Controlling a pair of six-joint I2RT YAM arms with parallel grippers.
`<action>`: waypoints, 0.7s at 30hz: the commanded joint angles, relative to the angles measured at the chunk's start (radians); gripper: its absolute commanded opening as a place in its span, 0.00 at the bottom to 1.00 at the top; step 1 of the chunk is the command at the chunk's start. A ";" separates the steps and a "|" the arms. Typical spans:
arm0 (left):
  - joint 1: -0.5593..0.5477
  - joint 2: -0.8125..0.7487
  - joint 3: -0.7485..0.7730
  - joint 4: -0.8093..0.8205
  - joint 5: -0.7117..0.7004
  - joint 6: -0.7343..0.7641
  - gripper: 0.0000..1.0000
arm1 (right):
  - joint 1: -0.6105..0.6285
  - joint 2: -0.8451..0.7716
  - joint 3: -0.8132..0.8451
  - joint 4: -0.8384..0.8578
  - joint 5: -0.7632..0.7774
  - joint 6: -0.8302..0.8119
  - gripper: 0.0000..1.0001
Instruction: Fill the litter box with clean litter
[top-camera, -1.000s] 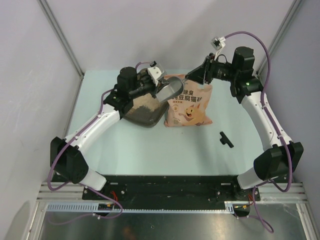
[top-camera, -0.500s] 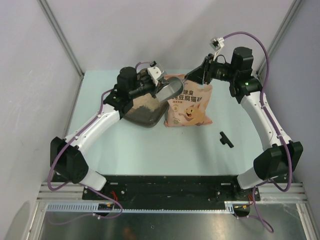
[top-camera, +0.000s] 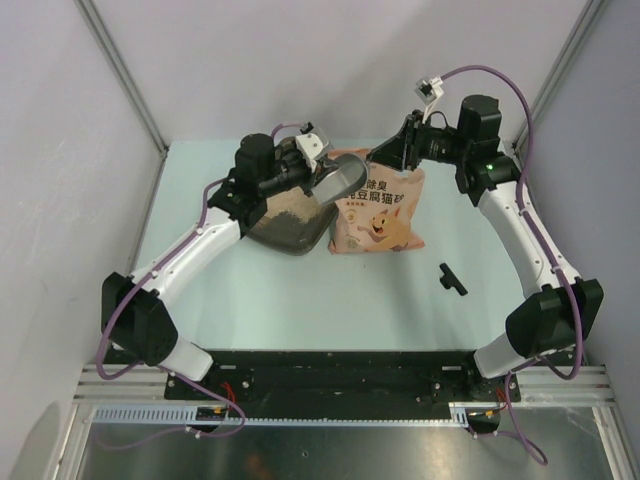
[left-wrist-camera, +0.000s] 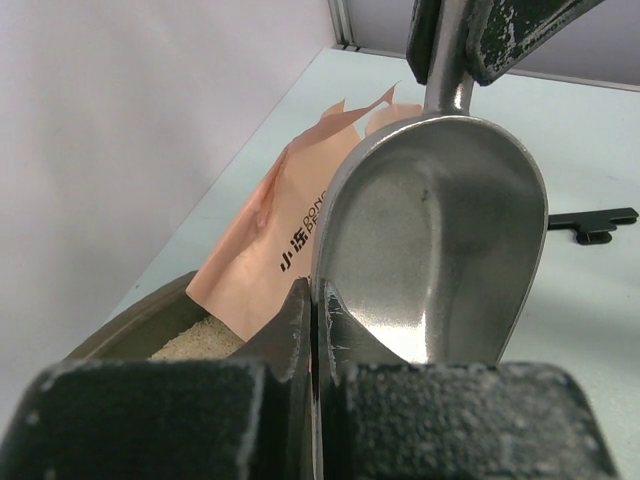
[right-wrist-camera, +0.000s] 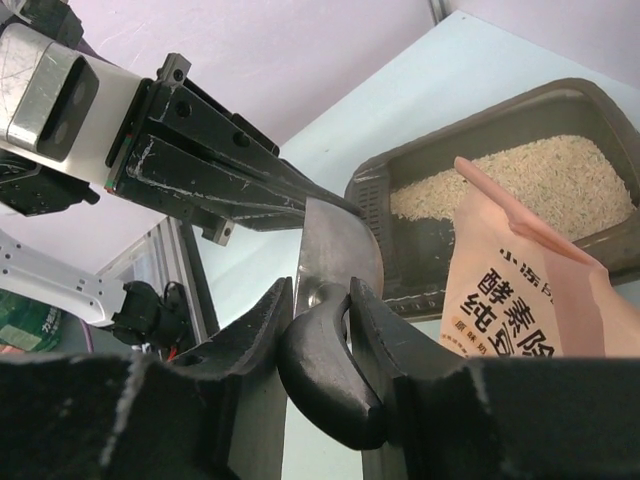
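Note:
The litter box (top-camera: 262, 232) lies at the back left, with clean litter (top-camera: 291, 208) in it. A salmon-pink bag (top-camera: 382, 215) leans on its right side. Above the two hangs a grey metal scoop (top-camera: 341, 178), its bowl empty. My left gripper (top-camera: 318, 172) is shut on the bowl's rim (left-wrist-camera: 322, 255). My right gripper (top-camera: 380, 156) comes from the right, and both fingers press the scoop's dark handle (right-wrist-camera: 325, 370). The right wrist view shows the litter (right-wrist-camera: 530, 175) spread over the tray's floor inside its rim (right-wrist-camera: 480, 112).
A small black T-shaped piece (top-camera: 452, 279) lies on the pale green table, to the right of the bag. Grey walls close the table at the back and on both sides.
My right gripper has narrowed onto the scoop's handle and edged slightly left. The left arm, scoop, bag and tray have stayed put.

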 joint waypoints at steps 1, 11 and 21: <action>0.003 -0.005 0.056 0.036 0.033 -0.020 0.02 | -0.016 0.004 0.016 0.044 0.007 0.007 0.00; 0.045 0.092 0.158 -0.005 0.084 0.003 0.85 | -0.396 0.039 0.192 0.082 0.011 0.194 0.00; 0.069 0.351 0.433 -0.177 0.203 0.112 0.88 | -0.504 0.023 0.251 -0.211 0.101 -0.133 0.00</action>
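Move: The left hand pinches the bowl of the scoop, whose middle is about 3 cm to its right and 2 cm farther out. The litter bag's middle is roughly 7 cm ahead of this hand, 12 cm right and 20 below; the litter box is 16 ahead, 12 left and 28 below. From the right hand, which grips the handle, the bag is some 7 cm ahead, 4 right and 26 below, the bowl 6 left and 5 back. Rightward and fast, the right hand swings the scoop about 22 cm away from the left gripper, also some 8 cm forward and a little up, turning roughly 30 degrees clockwise while keeping its hold on the handle. The left fingers first open wide and let go of the bowl; that hand lifts slightly, then reaches forward and dips back down towards the bag's upper left corner. ##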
